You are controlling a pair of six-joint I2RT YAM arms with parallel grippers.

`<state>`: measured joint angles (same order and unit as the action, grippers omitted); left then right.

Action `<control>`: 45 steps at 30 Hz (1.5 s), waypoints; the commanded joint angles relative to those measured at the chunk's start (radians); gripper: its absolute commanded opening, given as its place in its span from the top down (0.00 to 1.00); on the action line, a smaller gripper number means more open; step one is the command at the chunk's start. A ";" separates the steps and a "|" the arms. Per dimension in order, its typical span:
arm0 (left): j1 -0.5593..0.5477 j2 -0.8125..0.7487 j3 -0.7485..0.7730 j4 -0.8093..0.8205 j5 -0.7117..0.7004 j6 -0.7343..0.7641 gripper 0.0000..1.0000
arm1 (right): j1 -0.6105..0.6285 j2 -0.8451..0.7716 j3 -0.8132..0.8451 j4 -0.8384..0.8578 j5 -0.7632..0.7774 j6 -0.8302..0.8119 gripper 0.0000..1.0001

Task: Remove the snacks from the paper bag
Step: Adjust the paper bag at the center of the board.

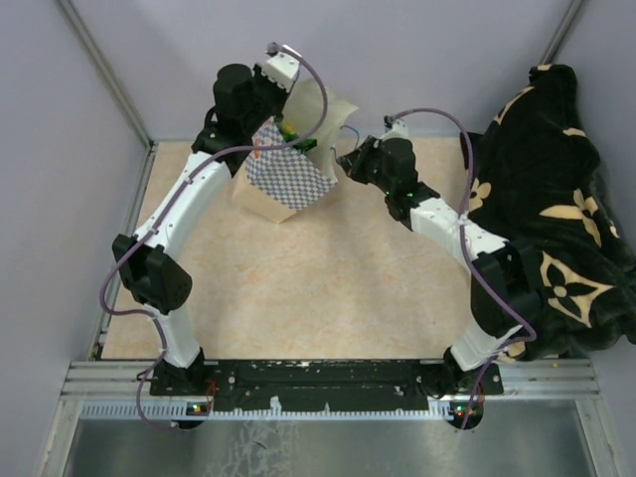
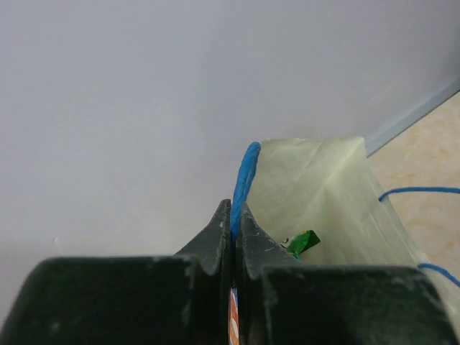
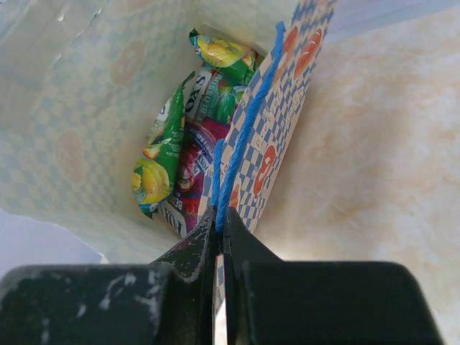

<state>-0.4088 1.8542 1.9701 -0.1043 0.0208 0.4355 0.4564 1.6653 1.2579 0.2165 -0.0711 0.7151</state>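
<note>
The paper bag (image 1: pixel 288 177) is tilted at the back of the table, its checkered side facing the front of the table. My left gripper (image 2: pixel 233 208) is shut on one blue cord handle (image 2: pixel 246 172) at the bag's rim. One green snack (image 2: pixel 302 243) shows inside the cream wall (image 2: pixel 323 187). My right gripper (image 3: pixel 219 219) is shut on the other blue cord handle (image 3: pixel 251 122). Several snacks (image 3: pixel 180 162), green, purple and yellow, lie packed inside the bag. From above, the left gripper (image 1: pixel 270 119) and right gripper (image 1: pixel 343 159) hold the bag's mouth from either side.
A black-and-tan blanket (image 1: pixel 547 199) is heaped along the right side of the table. The beige tabletop (image 1: pixel 318 288) stretches in front of the bag. Grey walls stand close behind and to the left.
</note>
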 commanded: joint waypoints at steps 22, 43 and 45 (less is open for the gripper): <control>-0.402 -0.031 -0.261 0.330 -0.115 -0.025 1.00 | -0.077 -0.322 -0.682 0.128 0.167 -0.010 1.00; -0.502 -0.234 -0.728 0.373 -0.064 -0.219 1.00 | 0.061 -0.483 -1.000 0.188 0.111 0.061 0.77; -0.503 -0.253 -0.739 0.356 -0.028 -0.254 0.89 | 0.061 -0.515 -1.018 0.189 0.079 0.040 0.42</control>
<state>-0.9138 1.6596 1.2545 0.2462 -0.0628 0.2703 0.5041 1.2156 0.2687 0.3923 0.0414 0.7853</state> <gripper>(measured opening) 0.019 0.346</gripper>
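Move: The board's centre, where the bag is to go, lies about 20 cm back, 6 cm right and 40 cm below the left hand, and some 12 cm back, 7 cm left and 25 cm below the right. The tilted bag's middle is roughly 9 cm back of the left hand, 1 cm left and 22 cm down; its snacks sit 4 cm back, 2 cm right and 26 cm down. From the right hand, the bag is level ahead, 11 cm left and 10 cm lower, the snacks 6 cm ahead, 10 cm left and 10 cm down. The bag, still pinched by one blue handle in each hand, is drawn back and right towards the board's centre and lowered. The right hand goes down and back about 20 cm each and some 10 cm right, tipping down, its fingers partly opening at the end. The left goes back and right, sinking mostly in the later half, turning clockwise, its grip kept. ##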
